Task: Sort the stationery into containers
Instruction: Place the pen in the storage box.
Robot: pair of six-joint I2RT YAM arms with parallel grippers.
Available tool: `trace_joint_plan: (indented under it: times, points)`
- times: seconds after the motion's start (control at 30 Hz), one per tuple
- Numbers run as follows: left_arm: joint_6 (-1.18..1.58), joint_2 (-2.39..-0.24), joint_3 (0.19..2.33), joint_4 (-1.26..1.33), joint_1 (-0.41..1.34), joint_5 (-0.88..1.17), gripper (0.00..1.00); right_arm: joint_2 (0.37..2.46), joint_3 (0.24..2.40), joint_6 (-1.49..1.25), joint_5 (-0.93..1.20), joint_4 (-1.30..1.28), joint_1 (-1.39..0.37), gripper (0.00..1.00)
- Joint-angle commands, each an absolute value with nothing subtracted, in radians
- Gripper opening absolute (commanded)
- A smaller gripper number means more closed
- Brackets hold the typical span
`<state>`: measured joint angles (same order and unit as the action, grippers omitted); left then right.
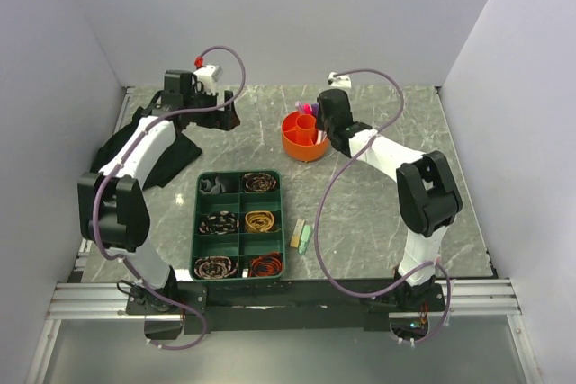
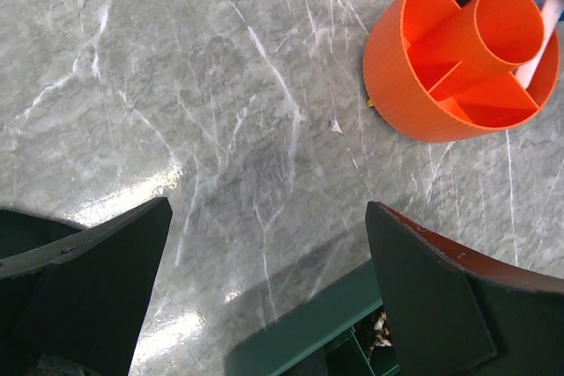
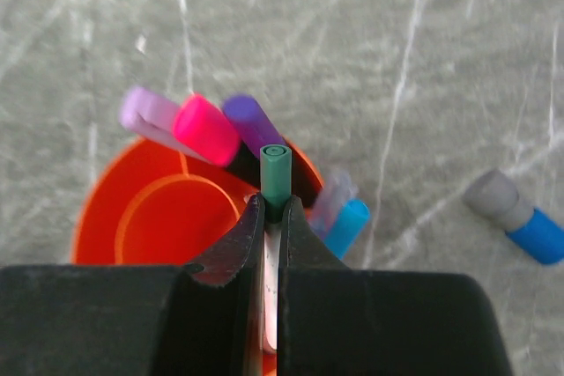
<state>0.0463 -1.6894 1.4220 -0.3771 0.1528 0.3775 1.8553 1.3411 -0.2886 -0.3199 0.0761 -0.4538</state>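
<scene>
The round orange pot [image 1: 304,137] stands at the back middle of the table, also in the left wrist view [image 2: 414,94] and the right wrist view [image 3: 106,217]. Pink [image 3: 204,129], purple [image 3: 251,121] and blue [image 3: 348,226] markers stick out of it. My right gripper [image 3: 273,209] hovers right over the pot, shut on a white pen with a green cap [image 3: 275,173]. Two eraser blocks, beige [image 1: 297,233] and pale green [image 1: 306,238], lie near the front. A small grey piece with a blue cap [image 3: 520,217] lies to the right of the pot. My left gripper [image 2: 269,253] is open and holds nothing, left of the pot.
A dark green divided tray [image 1: 238,222] holding coiled hair ties sits in the front middle; its corner [image 2: 308,332] shows below my left gripper. A black shape [image 1: 166,155] lies under the left arm. White walls enclose the marble table.
</scene>
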Motion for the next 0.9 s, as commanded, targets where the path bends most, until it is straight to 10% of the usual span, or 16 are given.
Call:
trace_joint_plan:
  times: [0.0, 0.13, 0.23, 0.43, 0.67, 0.87]
  points:
    - [0.06, -1.609, 1.394, -0.33, 0.147, 0.405, 0.99, 1.792, 1.295, -0.308, -0.406, 0.098, -0.46, 0.0]
    - [0.071, -1.592, 1.368, -0.318, 0.147, 0.408, 0.99, 1.766, 1.273, -0.314, -0.422, 0.092, -0.463, 0.0]
    - [0.077, -1.58, 1.348, -0.302, 0.147, 0.414, 0.99, 1.733, 1.256, -0.316, -0.411, 0.077, -0.463, 0.32]
    - [0.089, -1.557, 1.321, -0.253, 0.147, 0.423, 0.99, 1.628, 1.232, -0.337, -0.338, -0.032, -0.465, 0.61]
    - [0.075, -1.533, 1.331, -0.219, 0.173, 0.446, 0.99, 1.428, 1.25, -0.143, -0.084, -0.261, -0.401, 0.71]
    - [0.11, -1.506, 1.293, -0.158, 0.179, 0.486, 0.99, 1.304, 1.261, 0.564, 0.297, -0.697, -0.195, 0.79]
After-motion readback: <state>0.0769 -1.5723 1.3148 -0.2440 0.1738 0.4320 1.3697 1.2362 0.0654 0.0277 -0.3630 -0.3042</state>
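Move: The right hand holds the pen upright in the near-right part of the storage box, whose middle is about 4 cm to its left, level with it fore and aft, and 8 cm below. The pink and purple caps stand some 3 cm ahead and 3 cm left; a blue-capped bottle lies about 10 cm right, level fore and aft, and 12 cm down. From the left hand the box is roughly 17 cm right, 3 cm ahead and 12 cm below. The right hand sinks 2 cm, opens, releasing the pen, then backs 10 cm, rising and veering right; left rises. ##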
